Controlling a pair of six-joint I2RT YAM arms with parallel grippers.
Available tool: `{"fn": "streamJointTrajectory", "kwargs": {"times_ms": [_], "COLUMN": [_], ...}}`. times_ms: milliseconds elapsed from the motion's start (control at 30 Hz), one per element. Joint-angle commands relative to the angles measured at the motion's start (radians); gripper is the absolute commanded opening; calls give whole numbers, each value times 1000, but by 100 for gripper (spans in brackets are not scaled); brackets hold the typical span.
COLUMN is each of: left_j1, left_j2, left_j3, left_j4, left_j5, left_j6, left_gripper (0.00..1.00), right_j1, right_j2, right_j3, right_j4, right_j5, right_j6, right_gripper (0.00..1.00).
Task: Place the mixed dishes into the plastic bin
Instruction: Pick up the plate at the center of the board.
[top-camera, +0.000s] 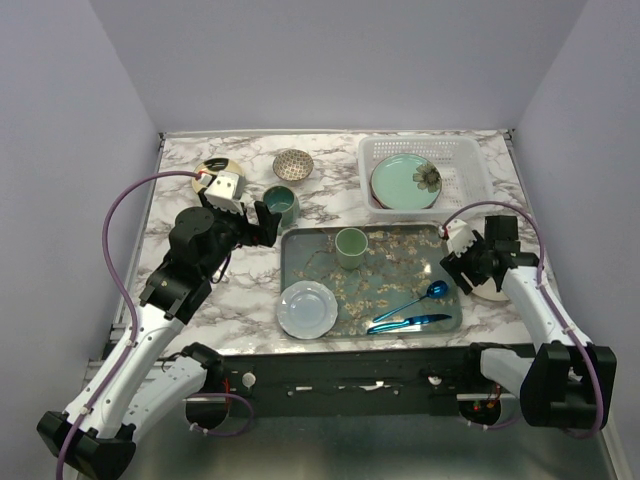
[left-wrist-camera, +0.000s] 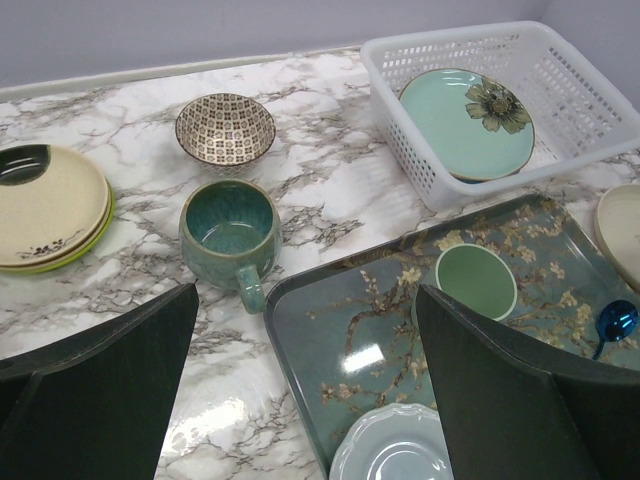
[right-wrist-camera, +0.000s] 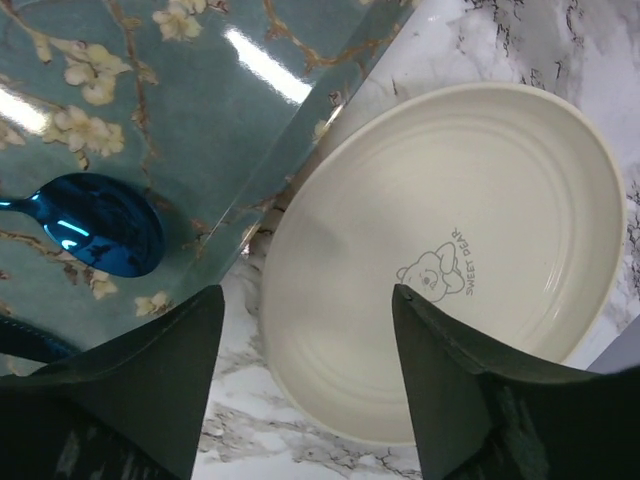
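The white lattice bin (top-camera: 463, 158) at the back right holds a mint plate with a flower (top-camera: 405, 184). My right gripper (top-camera: 468, 264) hangs open over the near rim of a cream plate (right-wrist-camera: 470, 220) on the marble beside the tray; one finger is outside the rim, the other over the plate's inside. My left gripper (top-camera: 262, 222) is open and empty, high above the table, well short of a teal mug (left-wrist-camera: 230, 235). A patterned bowl (left-wrist-camera: 225, 128) and stacked cream and lime plates (left-wrist-camera: 45, 205) lie beyond. The tray carries a pale blue plate (top-camera: 307, 309) and a green cup (top-camera: 350, 247).
A blossom-patterned tray (top-camera: 390, 280) fills the middle of the marble table, with a blue spoon (top-camera: 425, 297) and a blue knife (top-camera: 408, 323) on it. The bin (left-wrist-camera: 580, 70) stands just behind the tray's far right corner. Walls close in the table's sides and back.
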Motion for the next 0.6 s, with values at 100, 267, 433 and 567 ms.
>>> {"fn": "streamJointTrajectory", "kwargs": {"times_ms": [100, 267, 433, 567], "left_j1": [6, 6, 6, 5], "left_j2": [-5, -5, -5, -3], "left_j3": [-9, -11, -9, -11], "left_j4": [5, 5, 6, 5], "left_j5": [21, 21, 21, 21], "left_j6": [-4, -6, -4, -6], "left_gripper": [99, 99, 99, 99], "right_j1": [3, 3, 3, 3], "right_j2": [87, 110, 131, 174], "right_j3": [-26, -20, -6, 22], "right_j4": [92, 94, 89, 70], "right_j5": [86, 75, 67, 63], "right_j6": [-25, -24, -22, -17], "right_gripper": [64, 56, 50, 49]}}
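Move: The cream plate, lowest and last of its stack on the right, has its middle about 6 cm ahead of the right hand, 3 cm to its right and 4 cm below. The spoon's bowl lies some 9 cm to the hand's left and 1 cm back, the knife's middle about 15 cm left and 8 cm back, the tray's middle roughly 25 cm left and 2 cm ahead. From the left hand the cream plate is some 51 cm right, 3 cm ahead and 27 cm lower. Onto the cream plate's near-left rim, beside the tray edge, the right hand sinks about 3 cm, easing roughly 1 cm to its right as it slows. Its fingers close from nearly wide to about half open, straddling the rim with one finger outside and the other over the plate's inside; a pinch isn't there yet. ##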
